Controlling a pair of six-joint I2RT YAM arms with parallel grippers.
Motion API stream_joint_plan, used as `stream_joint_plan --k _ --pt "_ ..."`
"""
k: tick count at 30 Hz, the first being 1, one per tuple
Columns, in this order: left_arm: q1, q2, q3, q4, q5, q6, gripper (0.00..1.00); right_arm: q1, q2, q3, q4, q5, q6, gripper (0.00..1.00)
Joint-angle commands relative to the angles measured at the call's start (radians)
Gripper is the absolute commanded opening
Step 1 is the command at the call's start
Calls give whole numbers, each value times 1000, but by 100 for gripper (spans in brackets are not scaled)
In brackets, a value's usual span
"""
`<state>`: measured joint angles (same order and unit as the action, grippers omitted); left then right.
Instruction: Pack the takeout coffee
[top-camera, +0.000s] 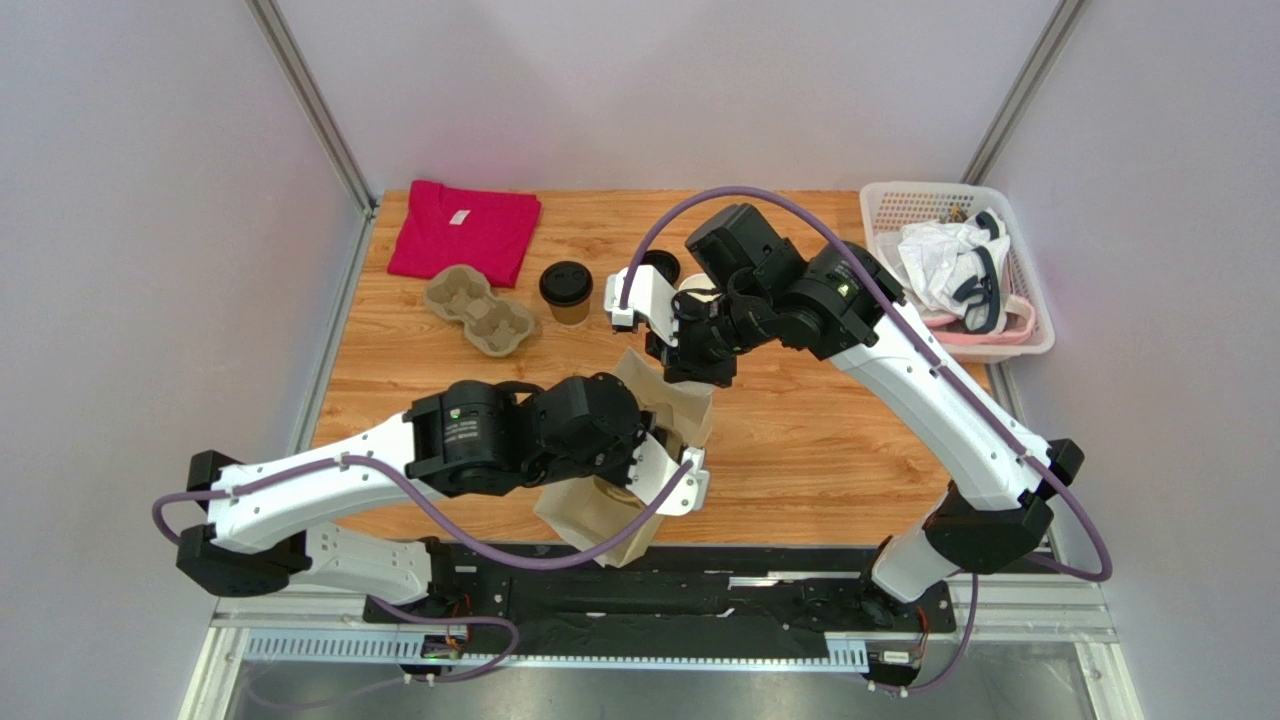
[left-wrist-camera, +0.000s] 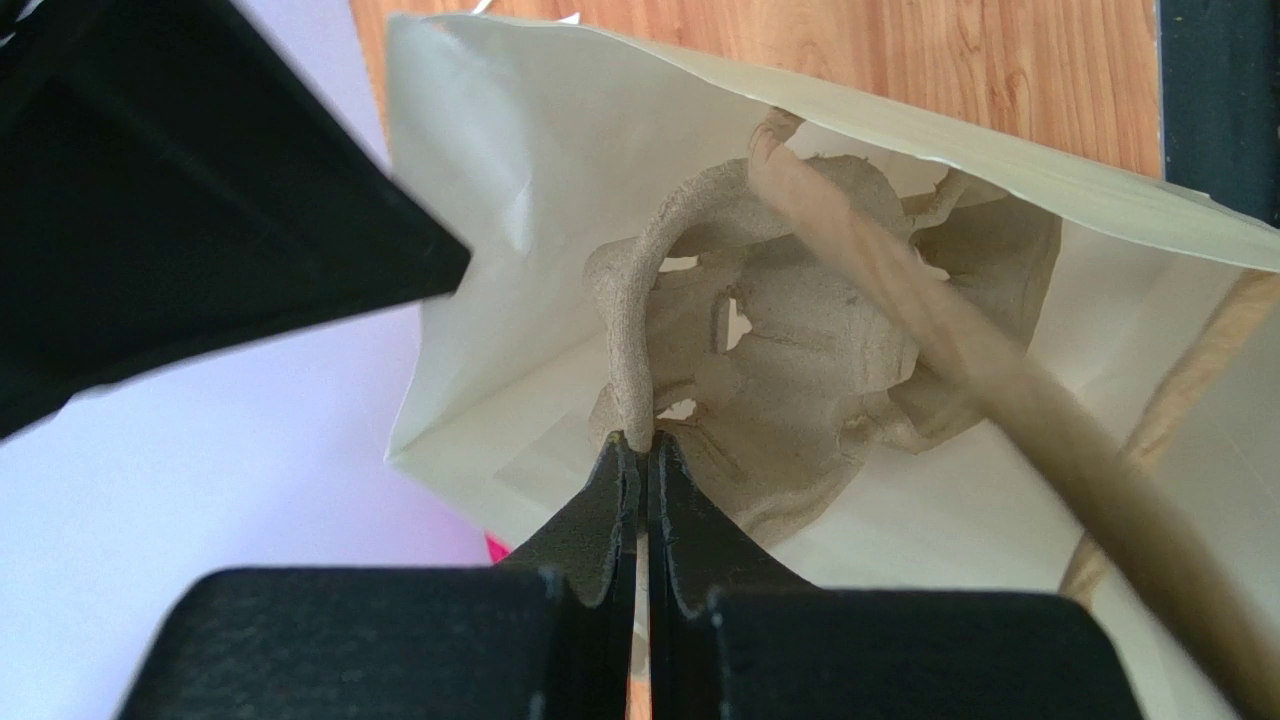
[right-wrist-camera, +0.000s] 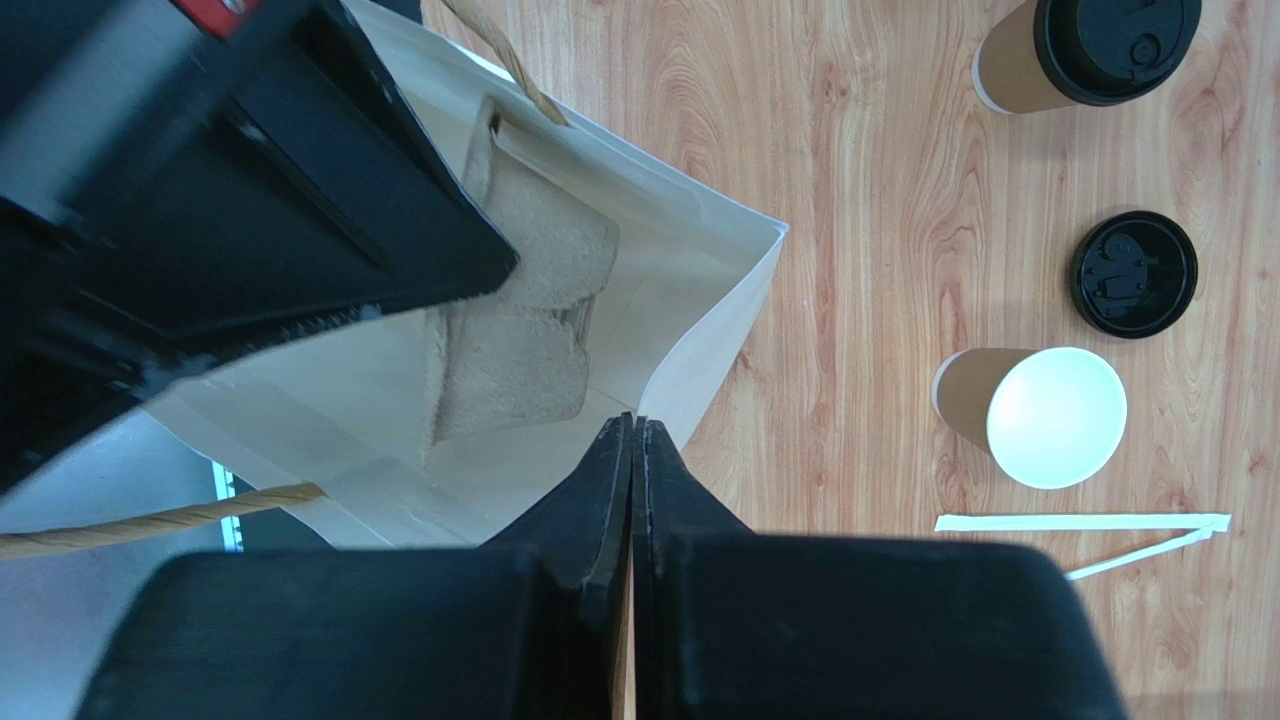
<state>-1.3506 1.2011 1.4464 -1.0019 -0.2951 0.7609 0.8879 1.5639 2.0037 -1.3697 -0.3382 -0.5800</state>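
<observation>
The takeout coffee (top-camera: 567, 290), a tan cup with a black lid, stands on the table left of the right arm; it also shows in the right wrist view (right-wrist-camera: 1085, 54). A paper bag (top-camera: 672, 413) lies open between the arms. My left gripper (left-wrist-camera: 649, 446) is at the bag's mouth (top-camera: 649, 477), shut on the rim of a pulp cup carrier (left-wrist-camera: 812, 360) that sits inside the bag (left-wrist-camera: 511, 225). My right gripper (right-wrist-camera: 634, 426) is shut on the bag's rim (right-wrist-camera: 706, 323), holding the bag open; it also shows in the top view (top-camera: 694, 360).
An open tan cup with a white inside (right-wrist-camera: 1037, 414), a loose black lid (right-wrist-camera: 1135, 273) and a wrapped straw (right-wrist-camera: 1082, 522) lie by the coffee. A second pulp carrier (top-camera: 481, 311) and a red cloth (top-camera: 461, 230) are at the back left. A white basket (top-camera: 1026, 285) stands at the back right.
</observation>
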Motion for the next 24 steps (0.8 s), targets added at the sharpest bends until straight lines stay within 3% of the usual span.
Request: stream_joint_plan --k 1,24 --pt "-4 31 -7 43 10 6 0 5 -28 20 -137 -41 2 0" --pt "140 118 -63 46 171 -41 0 6 -45 -19 -83 -82 -55 0"
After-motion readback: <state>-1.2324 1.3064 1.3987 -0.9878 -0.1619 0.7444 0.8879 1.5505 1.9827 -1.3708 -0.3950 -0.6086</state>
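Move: The left hand holds the cup carrier by its edge, already inside the mouth of the paper bag; the middle of the bag lies about 14 cm below it, some 4 cm back and 3 cm to its left. From the right hand, closed on the bag's far rim, that middle is roughly 8 cm back, 7 cm left and 16 cm below. Beyond the bag, low on the table, the white cup stands about 30 cm ahead and 10 cm right of the left hand, the lidded cup some 33 cm ahead and 12 cm left. The left hand keeps its shut grip on the carrier and lowers it about 5 cm deeper into the bag, easing a little forward in the second half while the wrist tilts some 10 degrees so the fingers point more steeply down. The right hand keeps the far rim of the bag pinched and held up almost in place, giving only about 1 cm back towards the base. ##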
